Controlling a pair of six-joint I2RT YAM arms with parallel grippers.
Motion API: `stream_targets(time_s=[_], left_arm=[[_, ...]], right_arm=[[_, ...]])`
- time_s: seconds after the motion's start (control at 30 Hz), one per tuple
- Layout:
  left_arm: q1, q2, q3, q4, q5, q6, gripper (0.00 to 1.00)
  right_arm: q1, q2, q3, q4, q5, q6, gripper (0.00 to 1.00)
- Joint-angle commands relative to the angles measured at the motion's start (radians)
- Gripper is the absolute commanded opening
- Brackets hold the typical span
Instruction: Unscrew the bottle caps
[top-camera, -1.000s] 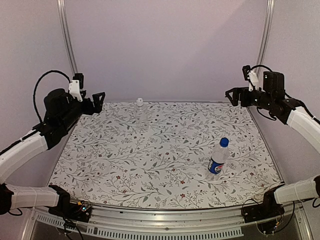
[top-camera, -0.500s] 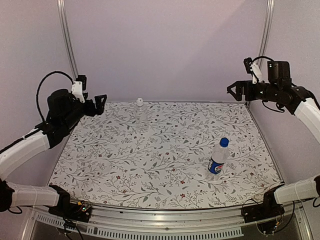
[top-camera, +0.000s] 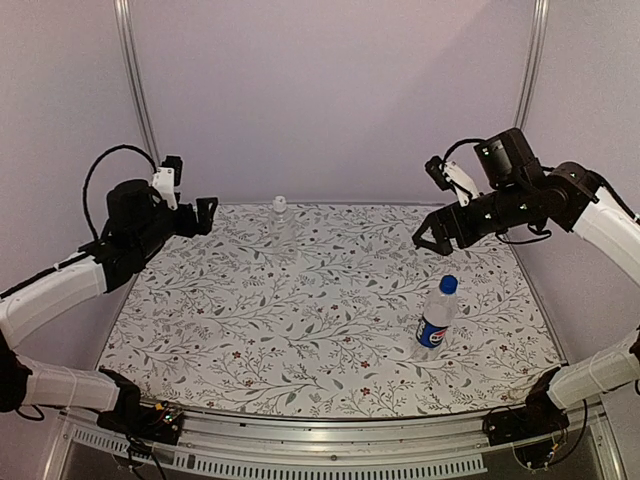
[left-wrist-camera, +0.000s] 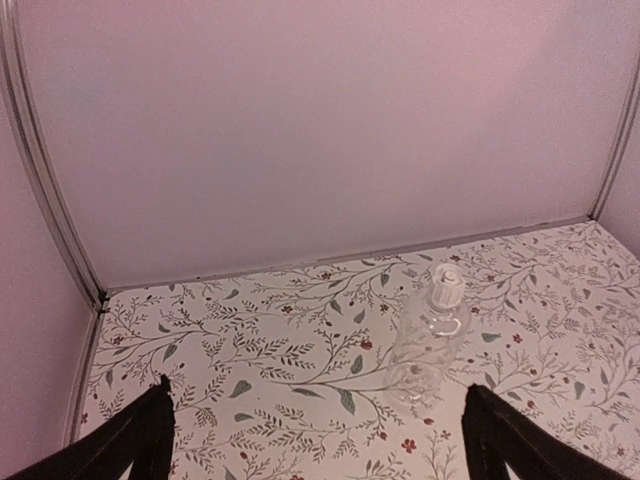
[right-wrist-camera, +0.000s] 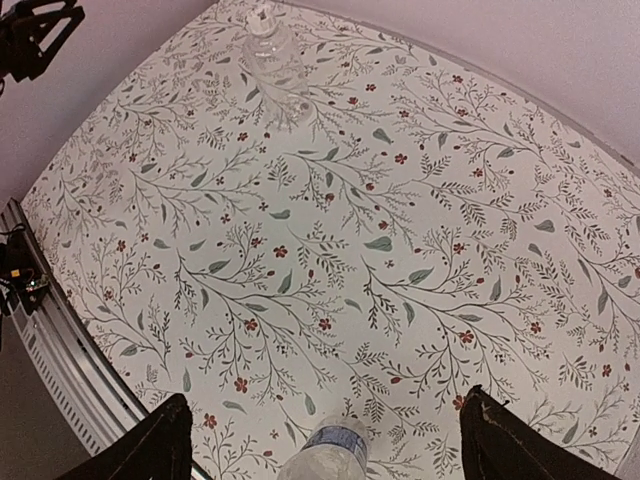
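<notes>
The Pepsi bottle (top-camera: 437, 320) stands upright at the right of the floral mat, with its blue cap (top-camera: 448, 285) on. My right gripper (top-camera: 430, 238) hangs open above and behind it, touching nothing. In the right wrist view only the bottle's labelled body (right-wrist-camera: 325, 452) shows, low between the fingers (right-wrist-camera: 150, 445); its cap is out of that view. The plain clear bottle (top-camera: 280, 222) stands at the back centre with a white cap (top-camera: 280, 203). My left gripper (top-camera: 205, 215) is open to its left and well apart from it. In the left wrist view the plain bottle (left-wrist-camera: 428, 345) and its cap (left-wrist-camera: 446, 285) lie ahead, towards the right finger (left-wrist-camera: 500, 440).
The floral mat (top-camera: 300, 330) covers the table. Pale walls close the back and sides, with metal posts (top-camera: 135, 90) at the back corners. A metal rail (top-camera: 320, 440) runs along the near edge, with both arm bases on it.
My right arm has swung in from the back right corner and lowered towards the Pepsi bottle. The left gripper has shifted slightly right towards the plain bottle. Neither bottle has moved.
</notes>
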Motion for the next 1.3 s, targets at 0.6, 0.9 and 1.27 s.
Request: stream_targets(time_s=[0.6,0.9,1.27], left_arm=[[0.012,0.049,0.061,-0.046,0.015,0.001,1.0],[0.01,0.049,0.063,-0.056,0.012,0.001,1.0],[0.007,0.051,0.074,-0.064,0.048,-0.002,1.0]], right_arm=[[0.12,-0.035,-0.124,-0.237,0.115,0.198,0.64],[0.122,-0.06,-0.141,-0.222,0.096,0.205,0.46],[0.13,-0.056,-0.096,-0.217,0.096,0.203,0.13]])
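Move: Below and behind the open right hand is the blue cap, about 6 cm back, 3 cm to the right and 7 cm down, with the Pepsi bottle upright beneath it. The clear bottle stands roughly 17 cm ahead of the right hand and 27 cm to its left. From the left hand the blue cap lies some 44 cm to the right and 16 cm back, about 6 cm lower. Sinking about 7 cm while drawing back some 6 cm, the right hand comes down onto the blue cap, easing slightly right late in the descent, and its fingers tip some 20 degrees nearer to straight down. The half-closing fingers narrow further once it settles, and pinch the cap from both sides. ##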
